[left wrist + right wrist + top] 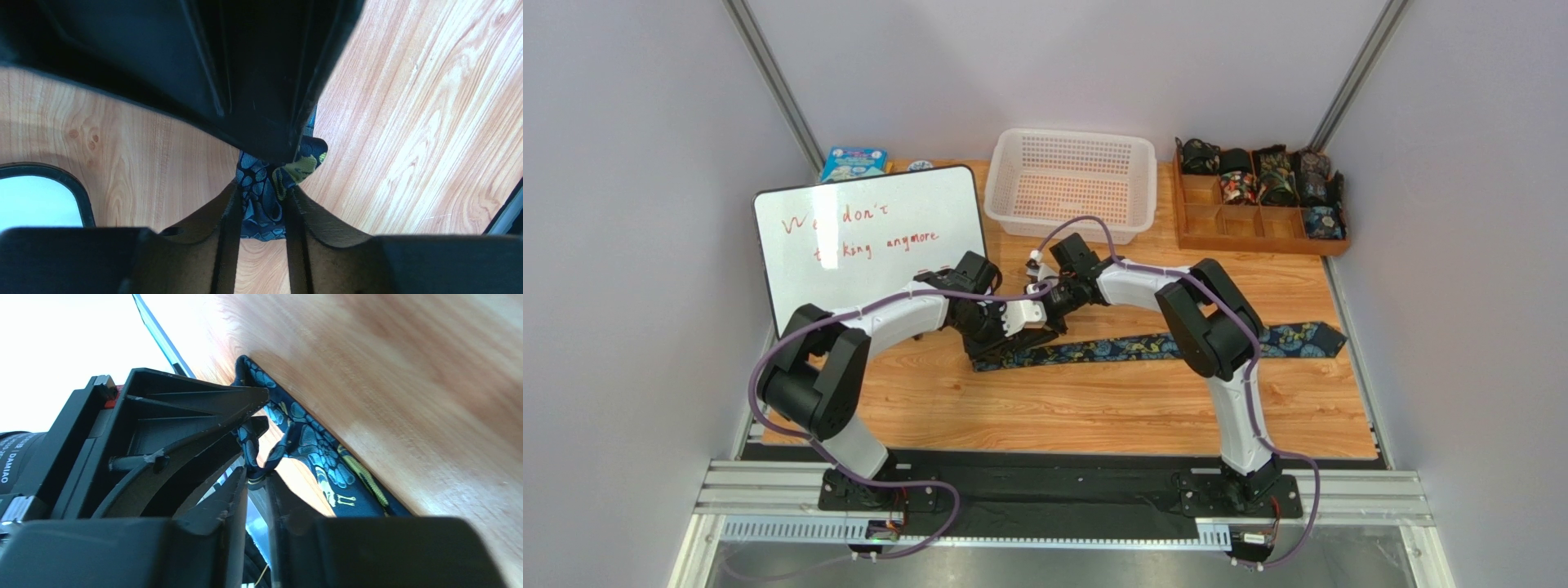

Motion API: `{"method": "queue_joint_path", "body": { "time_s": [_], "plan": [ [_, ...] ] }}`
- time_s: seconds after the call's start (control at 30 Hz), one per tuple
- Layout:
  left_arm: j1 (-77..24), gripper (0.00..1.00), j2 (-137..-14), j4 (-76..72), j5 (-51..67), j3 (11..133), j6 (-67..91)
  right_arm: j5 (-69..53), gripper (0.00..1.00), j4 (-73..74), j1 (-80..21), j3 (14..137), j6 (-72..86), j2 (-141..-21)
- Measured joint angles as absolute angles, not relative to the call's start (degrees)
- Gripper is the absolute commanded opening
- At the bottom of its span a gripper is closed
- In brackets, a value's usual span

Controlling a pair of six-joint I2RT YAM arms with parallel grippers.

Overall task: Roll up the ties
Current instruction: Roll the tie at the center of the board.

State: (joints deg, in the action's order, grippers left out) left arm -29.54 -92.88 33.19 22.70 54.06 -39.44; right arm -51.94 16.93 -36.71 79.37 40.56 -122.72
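Observation:
A black tie [1161, 348] with teal-blue and yellowish paisley lies flat across the wooden table, its wide pointed end at the right. Both grippers meet at its narrow left end. My left gripper [1016, 324] is shut on the tie's end; in the left wrist view the fabric [259, 208] is bunched between the jaws [263, 191]. My right gripper [1053, 295] is shut on a small raised fold of the same end [253, 454], pinched at the tips [256, 478]. The rest of the tie [325, 465] runs away flat on the wood.
A whiteboard [870, 239] lies at the left, close behind the left arm. A white basket [1071, 181] stands at the back centre. A wooden divided tray [1210, 223] with several rolled ties stands at the back right. A blue box [852, 162] sits behind the whiteboard.

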Motion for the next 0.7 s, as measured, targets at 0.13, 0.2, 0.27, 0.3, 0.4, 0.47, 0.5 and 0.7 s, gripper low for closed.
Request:
{"method": "queue_joint_path", "body": {
  "time_s": [0.13, 0.2, 0.27, 0.3, 0.4, 0.47, 0.5, 0.7],
  "plan": [
    [-29.54, 0.55, -92.92, 33.15, 22.63, 54.06, -39.16, -51.92, 0.00, 17.34, -36.67, 79.44, 39.83, -123.74],
    [-29.54, 0.61, -92.77, 33.36, 22.65, 54.04, -39.48, -51.72, 0.00, 18.15, -36.51, 79.50, 38.89, -124.53],
    [-29.43, 0.64, -91.92, 33.54, 22.68, 53.78, -39.97, -51.42, 0.00, 19.33, -36.18, 79.55, 37.91, -125.36],
    [-29.34, 0.64, -91.13, 33.65, 22.68, 53.47, -40.34, -51.27, 0.00, 19.88, -36.07, 79.55, 37.45, -125.64],
    [-29.06, 0.65, -88.75, 34.26, 22.50, 52.38, -41.43, -50.96, 0.00, 21.15, -35.68, 79.64, 36.23, -126.02],
    [-28.77, 0.65, -88.01, 34.52, 22.33, 51.81, -42.13, -50.85, 0.00, 21.87, -35.42, 80.01, 35.53, -126.28],
    [-28.69, 0.65, -87.92, 34.54, 22.22, 51.57, -42.46, -50.83, 0.00, 22.13, -35.31, 80.18, 35.22, -126.39],
    [-28.32, 0.56, -88.12, 34.87, 21.98, 50.72, -43.68, -50.63, 0.00, 23.46, -34.85, 80.95, 34.02, -126.69]
  ]
}}
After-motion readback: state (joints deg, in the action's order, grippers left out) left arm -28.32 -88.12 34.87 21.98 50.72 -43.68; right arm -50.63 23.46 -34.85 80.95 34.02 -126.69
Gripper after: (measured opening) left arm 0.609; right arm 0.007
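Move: The left fingers already hold the tie's folded left end, its middle about 1 cm below them and 1 cm to the left. The right fingers are round the turned-up flap, and the flat strip it goes onto lies some 2 cm to their right and 4 cm below. From the left hand, the whiteboard's middle is roughly 16 cm ahead and 19 cm left, and the white basket's about 27 cm ahead and 13 cm right. Right closes, lowering the flap about 3 cm and rightward onto the strip; left lets go, shifting 2 cm left. ##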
